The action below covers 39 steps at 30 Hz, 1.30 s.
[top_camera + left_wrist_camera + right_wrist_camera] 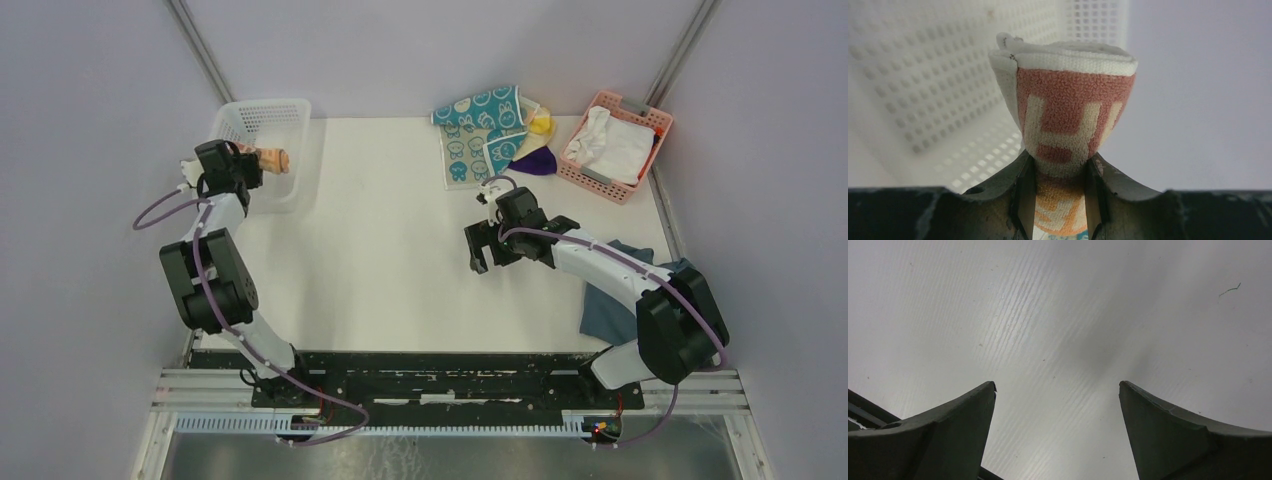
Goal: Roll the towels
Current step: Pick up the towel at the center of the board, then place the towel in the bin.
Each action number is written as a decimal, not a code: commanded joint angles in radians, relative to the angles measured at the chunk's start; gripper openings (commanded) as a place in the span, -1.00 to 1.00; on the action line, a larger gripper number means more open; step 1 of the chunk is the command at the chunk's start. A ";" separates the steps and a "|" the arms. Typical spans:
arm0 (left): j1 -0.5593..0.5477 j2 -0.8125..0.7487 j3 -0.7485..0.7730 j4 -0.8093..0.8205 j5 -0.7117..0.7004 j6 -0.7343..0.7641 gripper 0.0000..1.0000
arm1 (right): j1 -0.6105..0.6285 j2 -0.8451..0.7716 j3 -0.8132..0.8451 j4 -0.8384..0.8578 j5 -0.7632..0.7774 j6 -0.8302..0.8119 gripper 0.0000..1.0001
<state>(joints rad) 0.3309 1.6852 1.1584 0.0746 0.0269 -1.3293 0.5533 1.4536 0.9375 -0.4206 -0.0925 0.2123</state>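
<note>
A rolled peach-orange printed towel [1068,120] is clamped between the jaws of my left gripper [1060,170], which is shut on it. From above, that roll [272,159] hangs over the white basket [262,115] at the far left, with the left gripper [255,162] beside it. Flat at the table's far edge lies a teal towel with white rabbit faces [480,128]; a pale yellow towel [541,122] and a deep purple towel [535,160] peek out beside it. My right gripper [483,247] [1058,390] hovers open over bare table, holding nothing.
A pink basket [655,122] holding a white cloth [612,148] stands at the far right. A dull blue-grey cloth [612,305] lies under the right arm near the right edge. The white basket's perforated wall [938,80] fills the left of the left wrist view.
</note>
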 commanded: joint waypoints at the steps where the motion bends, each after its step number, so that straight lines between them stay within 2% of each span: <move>1: 0.014 0.114 0.123 -0.154 -0.010 0.079 -0.76 | -0.004 -0.020 0.001 0.023 0.040 -0.015 1.00; 6: 0.028 0.185 0.155 -0.269 0.007 0.093 -0.77 | -0.004 -0.016 0.002 0.017 0.058 -0.015 1.00; 14: 0.067 0.074 0.056 -0.441 -0.085 0.166 -0.79 | -0.003 -0.045 -0.007 0.020 0.081 -0.014 1.00; 18: 0.071 0.084 0.085 -0.518 -0.133 0.240 -0.79 | -0.002 -0.068 -0.016 0.025 0.091 -0.012 1.00; 23: 0.072 0.133 0.105 -0.571 -0.138 0.264 -0.77 | 0.006 -0.091 -0.023 0.028 0.108 -0.012 1.00; 28: 0.075 0.180 0.098 -0.568 -0.116 0.271 -0.72 | 0.016 -0.105 -0.025 0.032 0.129 -0.013 1.00; 32: 0.088 0.210 0.056 -0.507 -0.038 0.259 -0.68 | 0.023 -0.114 -0.028 0.035 0.136 -0.013 1.00; 39: 0.100 0.208 0.029 -0.486 -0.017 0.239 -0.36 | 0.029 -0.118 -0.026 0.034 0.149 -0.013 1.00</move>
<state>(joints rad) 0.4225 1.8580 1.2236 -0.4049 -0.0139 -1.1110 0.5743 1.3712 0.9173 -0.4191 0.0284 0.2066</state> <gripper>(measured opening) 0.411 0.999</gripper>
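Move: The left gripper still holds the rolled towel above the white basket. The basket's middle is about 4 cm ahead, 1 cm left and some 12 cm below, with its near wall roughly 9 cm back and its rim about 6 cm down. The teal towel lies about 50 cm to the right and 5 cm ahead, on the table some 17 cm below. From the right hand, the white basket's middle is about 52 cm left, 21 cm ahead and slightly below. Sink the left gripper with the rolled towel down into the white basket, fast for the first 10 cm. Then draw back some 9 cm towards the near wall, still easing down, and tip the fingers about 35 degrees further downward. Bear on the basket's near side with roll or gripper so it comes back too; keep the grip closed. ##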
